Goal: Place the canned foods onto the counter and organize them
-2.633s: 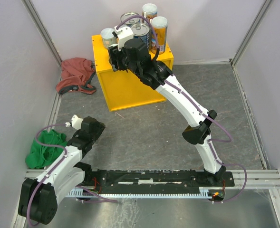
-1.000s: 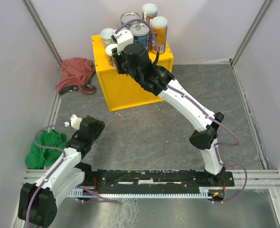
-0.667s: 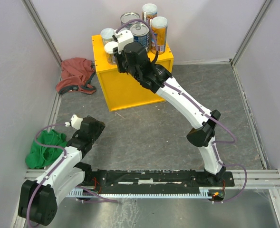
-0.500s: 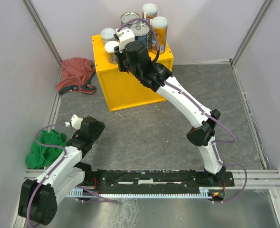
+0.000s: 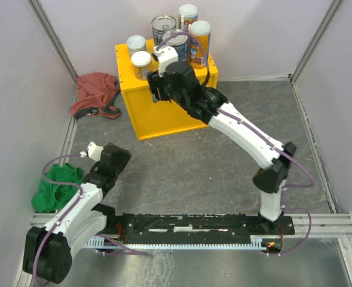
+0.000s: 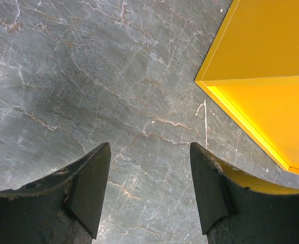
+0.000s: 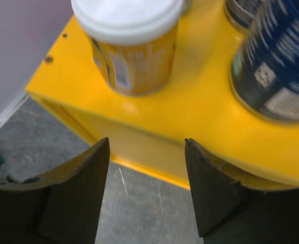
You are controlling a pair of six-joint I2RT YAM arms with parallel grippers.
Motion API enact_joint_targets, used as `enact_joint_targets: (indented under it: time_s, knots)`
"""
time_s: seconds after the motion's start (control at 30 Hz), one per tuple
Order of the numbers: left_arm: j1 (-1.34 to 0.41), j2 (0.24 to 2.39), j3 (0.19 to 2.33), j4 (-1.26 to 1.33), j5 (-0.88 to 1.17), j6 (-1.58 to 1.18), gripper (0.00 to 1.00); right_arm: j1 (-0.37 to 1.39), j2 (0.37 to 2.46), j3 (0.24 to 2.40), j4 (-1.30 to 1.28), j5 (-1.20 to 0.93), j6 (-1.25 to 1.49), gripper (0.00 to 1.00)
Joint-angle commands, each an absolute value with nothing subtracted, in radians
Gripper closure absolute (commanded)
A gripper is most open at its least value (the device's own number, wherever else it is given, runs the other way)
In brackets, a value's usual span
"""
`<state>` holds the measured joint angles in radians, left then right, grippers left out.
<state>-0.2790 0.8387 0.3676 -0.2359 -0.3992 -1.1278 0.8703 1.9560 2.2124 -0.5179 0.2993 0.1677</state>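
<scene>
Six canned foods stand on the counter (image 5: 158, 113), the yellow box. Two short white-lidded cans (image 5: 141, 63) (image 5: 136, 44) sit at its left. To their right are two silver-topped blue tins (image 5: 163, 26) (image 5: 177, 39) and two tall orange cans (image 5: 188, 14) (image 5: 200, 38). My right gripper (image 5: 158, 92) hangs open just off the counter's front edge, nothing between its fingers. In the right wrist view the nearest short can (image 7: 129, 46) stands free beyond the open right gripper (image 7: 146, 145), a blue tin (image 7: 276, 66) to its right. My left gripper (image 5: 123, 156) is low over the floor, open and empty (image 6: 149, 152), near the counter's corner (image 6: 261, 66).
A red cloth (image 5: 95, 92) lies on the grey floor left of the counter, against the wall. A green cloth (image 5: 57, 185) lies beside my left arm. Pale walls close in the floor on the left, back and right.
My right gripper has opened, let go of the short white-lidded can on the counter's front left, and drawn back off the front edge. The left arm has barely moved.
</scene>
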Motion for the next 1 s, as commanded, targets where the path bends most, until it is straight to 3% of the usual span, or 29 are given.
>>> enact_joint_targets:
  time_s: [0.0,0.23,0.63,0.97]
  knots:
    - [-0.281,0.829,0.418,-0.192,-0.457,-1.051,0.29,0.877,1.686,1.999,-0.477,0.377,0.151,0.27]
    - [-0.281,0.729,0.379,-0.109,-0.500,-0.933,0.30,0.861,1.361,1.554,-0.476,0.697,0.139,0.01]
    - [-0.281,0.621,0.338,0.007,-0.490,-0.656,0.30,0.784,0.954,1.032,-0.614,0.971,0.369,0.01]
    - [-0.282,0.606,0.335,0.036,-0.380,-0.485,0.30,0.603,0.912,0.941,-0.737,0.847,0.538,0.01]
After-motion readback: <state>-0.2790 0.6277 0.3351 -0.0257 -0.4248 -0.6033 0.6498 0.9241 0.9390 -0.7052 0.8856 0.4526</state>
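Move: The short white-lidded can I have just set on the yellow counter stands clear of my right fingers, about 5 cm ahead, 4 cm to the left and nearly level. The grey can is some 7 cm beyond it; the blue can stands roughly 10 cm to its right and 3 cm farther out, with the tall orange can 7 cm right of the blue one. From my left hand, the short can lies about 18 cm ahead, 10 cm right and 30 cm up. I swing my empty right hand away from the cans on the counter, about 36 cm to the right and 14 cm back, first nearly level, then sinking some 14 cm over the bare floor right of the counter, turning clockwise about 50 degrees while the fingers spread fully. My left hand rises about 7 cm, tipping its fingers up and rolling its left side up, fingers still open. ##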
